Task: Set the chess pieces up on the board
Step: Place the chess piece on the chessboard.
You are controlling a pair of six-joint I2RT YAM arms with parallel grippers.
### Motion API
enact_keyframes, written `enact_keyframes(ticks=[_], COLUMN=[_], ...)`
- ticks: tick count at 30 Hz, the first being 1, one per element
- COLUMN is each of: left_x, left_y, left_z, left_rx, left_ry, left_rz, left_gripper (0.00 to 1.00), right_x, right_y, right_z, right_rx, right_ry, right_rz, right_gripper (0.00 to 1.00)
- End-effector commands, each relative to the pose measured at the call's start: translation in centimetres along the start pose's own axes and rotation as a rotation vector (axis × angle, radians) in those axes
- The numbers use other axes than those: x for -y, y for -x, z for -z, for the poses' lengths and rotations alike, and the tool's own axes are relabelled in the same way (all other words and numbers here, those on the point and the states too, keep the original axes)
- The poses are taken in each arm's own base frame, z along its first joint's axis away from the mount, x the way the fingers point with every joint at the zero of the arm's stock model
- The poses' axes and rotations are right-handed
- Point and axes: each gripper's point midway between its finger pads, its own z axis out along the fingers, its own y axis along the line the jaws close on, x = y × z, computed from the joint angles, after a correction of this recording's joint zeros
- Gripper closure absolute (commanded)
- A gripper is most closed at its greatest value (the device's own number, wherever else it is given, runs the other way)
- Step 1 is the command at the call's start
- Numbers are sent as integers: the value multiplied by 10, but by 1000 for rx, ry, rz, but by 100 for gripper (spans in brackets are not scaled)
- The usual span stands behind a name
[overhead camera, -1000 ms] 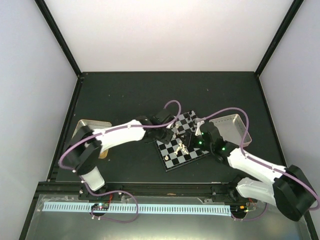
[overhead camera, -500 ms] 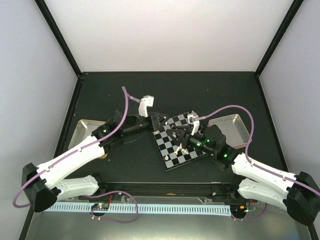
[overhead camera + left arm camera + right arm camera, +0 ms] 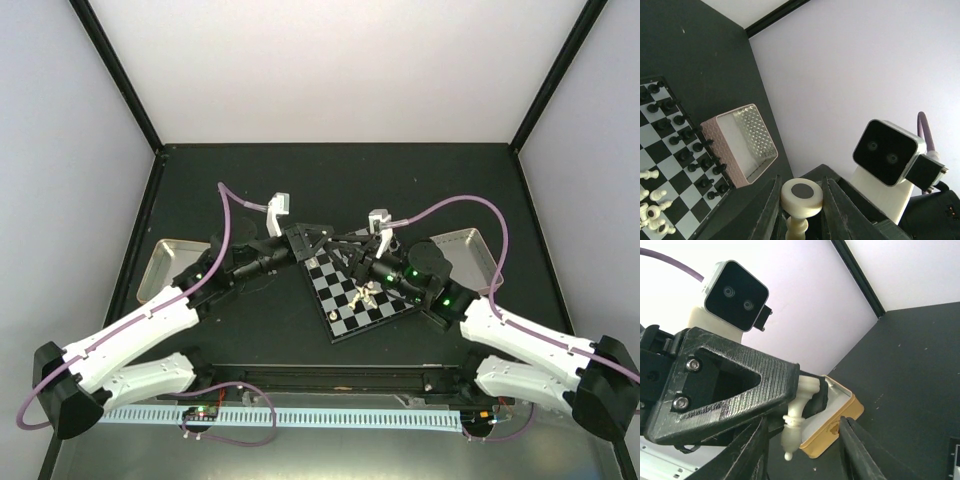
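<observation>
My left gripper [image 3: 801,200] is shut on a cream-white chess piece [image 3: 801,196], clamping its round base. In the right wrist view that piece [image 3: 799,415] hangs head down from the left gripper's black fingers [image 3: 740,385]. My right gripper [image 3: 800,455] is open, with one finger on each side of the hanging piece and not touching it. From above, the left gripper [image 3: 312,243] and right gripper [image 3: 345,248] meet over the far left corner of the board [image 3: 375,312]. Black pieces [image 3: 690,145] line the board's edge. White pieces [image 3: 365,293] lie clustered mid-board.
A pinkish tray [image 3: 462,250] sits right of the board, and its wall [image 3: 722,150] shows in the left wrist view. A metal tray [image 3: 165,265] with a gold side [image 3: 837,427] lies at the left. Purple cables arc over both arms.
Both arms have left the middle of the board. The left arm swung back and out, and the two grippers now face each other at the board's far left corner. The right jaws changed width.
</observation>
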Motion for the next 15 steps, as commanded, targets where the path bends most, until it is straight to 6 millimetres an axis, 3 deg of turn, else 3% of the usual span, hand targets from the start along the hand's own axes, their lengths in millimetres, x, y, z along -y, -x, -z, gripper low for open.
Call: enact_keyframes(ticks=[1, 9, 15], left_x=[13, 8, 8], left_y=[2, -4, -15], left_z=[4, 10, 15], left_rx=[0, -10, -72], left_ry=[-65, -53, -58], left_rz=[30, 26, -53], left_gripper=[79, 74, 50], right_x=[-1, 4, -1], right_y=[11, 15, 7], right_z=[-2, 7, 17], right_rx=[34, 33, -26], right_ry=[-28, -78, -70], right_rz=[25, 81, 207], right_gripper=[65, 98, 99])
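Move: My left hand holds a white chess piece upside down, its middle about 1 cm below that hand point. For my right hand the piece already stands between the open fingers, its middle about 1 cm above the hand point. From the right hand, the chessboard's middle lies about 6 cm right, 2 cm ahead and 28 cm below. The heap of white pieces is some 6 cm right and 1 cm back, the pink box about 25 cm right and 5 cm ahead, both roughly 27 cm below. I take the piece over in mid-air. My right fingers close and pinch it below its wide base while the hand stays nearly in place; only then do my left fingers open and let go of the base, the left hand easing back about 1 cm. With the piece gripped, my right hand starts to draw off to the right by about 1 cm. ##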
